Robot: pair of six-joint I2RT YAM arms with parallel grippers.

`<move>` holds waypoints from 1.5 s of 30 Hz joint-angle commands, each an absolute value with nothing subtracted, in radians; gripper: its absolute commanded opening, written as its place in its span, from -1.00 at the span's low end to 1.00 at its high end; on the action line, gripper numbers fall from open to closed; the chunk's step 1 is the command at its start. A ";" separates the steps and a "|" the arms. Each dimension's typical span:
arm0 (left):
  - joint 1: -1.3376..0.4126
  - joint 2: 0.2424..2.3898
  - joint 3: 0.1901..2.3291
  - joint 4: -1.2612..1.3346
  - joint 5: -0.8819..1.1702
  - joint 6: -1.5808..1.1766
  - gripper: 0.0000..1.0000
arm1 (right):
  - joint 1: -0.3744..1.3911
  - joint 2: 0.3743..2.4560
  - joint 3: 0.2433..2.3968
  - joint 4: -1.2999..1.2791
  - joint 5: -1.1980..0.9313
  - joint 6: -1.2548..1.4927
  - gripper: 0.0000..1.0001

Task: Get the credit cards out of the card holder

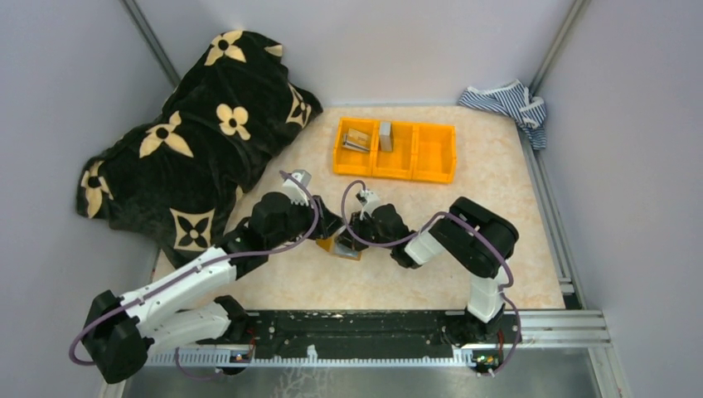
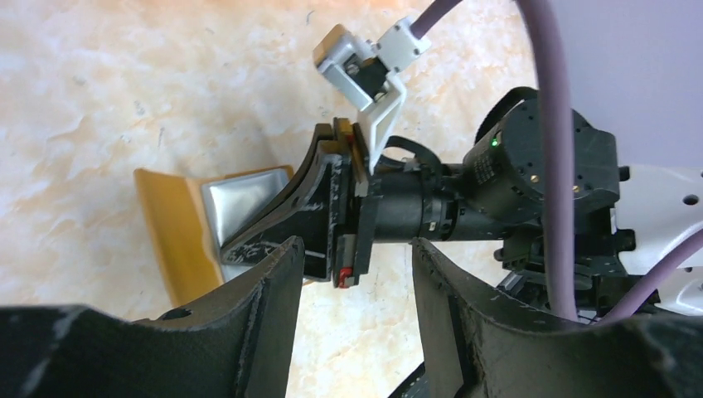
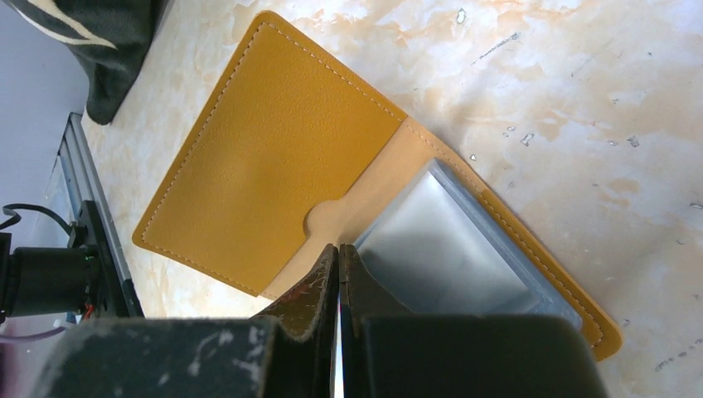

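The card holder (image 3: 273,157) lies open on the table, its orange-tan flap sticking up to the left and a grey-blue pocket (image 3: 448,249) with a shiny silver face to the right. Whether that face is a credit card I cannot tell. My right gripper (image 3: 338,250) is shut, its tips pressed down at the pocket's edge by the fold. In the left wrist view the card holder (image 2: 170,236) sits under the right gripper (image 2: 327,207). My left gripper (image 2: 356,286) is open just beside it, with nothing between its fingers. From above, both grippers meet over the card holder (image 1: 344,249).
An orange three-compartment bin (image 1: 435,153) stands behind the arms, with flat grey pieces (image 1: 358,138) in its left and middle compartments. A black patterned blanket (image 1: 199,133) covers the left side. A striped cloth (image 1: 506,104) lies at the back right corner.
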State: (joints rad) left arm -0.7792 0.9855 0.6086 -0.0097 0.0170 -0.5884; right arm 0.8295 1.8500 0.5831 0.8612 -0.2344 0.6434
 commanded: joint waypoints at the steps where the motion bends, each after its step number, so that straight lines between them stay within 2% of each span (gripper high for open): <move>1: -0.780 1.039 0.618 0.068 0.079 -0.556 0.13 | 0.839 1.881 0.566 0.827 -0.213 0.636 -1.00; 18: -0.759 1.360 0.441 0.347 0.036 -0.603 0.08 | 0.833 1.817 0.518 0.845 -0.185 0.643 -1.00; 25: -0.742 1.394 0.419 0.374 0.036 -0.600 0.08 | 0.802 1.711 0.446 0.829 -0.157 0.646 -1.00; 35: -0.735 1.472 0.410 0.447 0.087 -0.615 0.08 | 0.798 1.505 0.357 0.657 -0.056 0.617 -1.00; 45: -0.732 1.444 0.409 0.434 0.095 -0.613 0.08 | 0.794 1.516 0.313 0.674 -0.061 0.624 -1.00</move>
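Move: The card sleeves lie about 15 cm below my left hand, some 2 cm to its right and level with it fore and aft. My closed right fingertips are already at the sleeves' crease-side edge, with the sleeves' middle about 3 cm right, 1 cm ahead and 1 cm below. The open flap is roughly 3 cm left and 2 cm ahead of that hand, at about its height; the orange tray is about 27 cm ahead and 14 cm right. I bring my left hand down about 14 cm onto the holder, fingers half open and tipping some 10 degrees steeper, until they straddle the crease side of the sleeves. My right hand waits, then draws its shut fingertips some 8 cm right and slightly back across the sleeves, away from the flap, turning a little clockwise and stopping by the outer edge. ##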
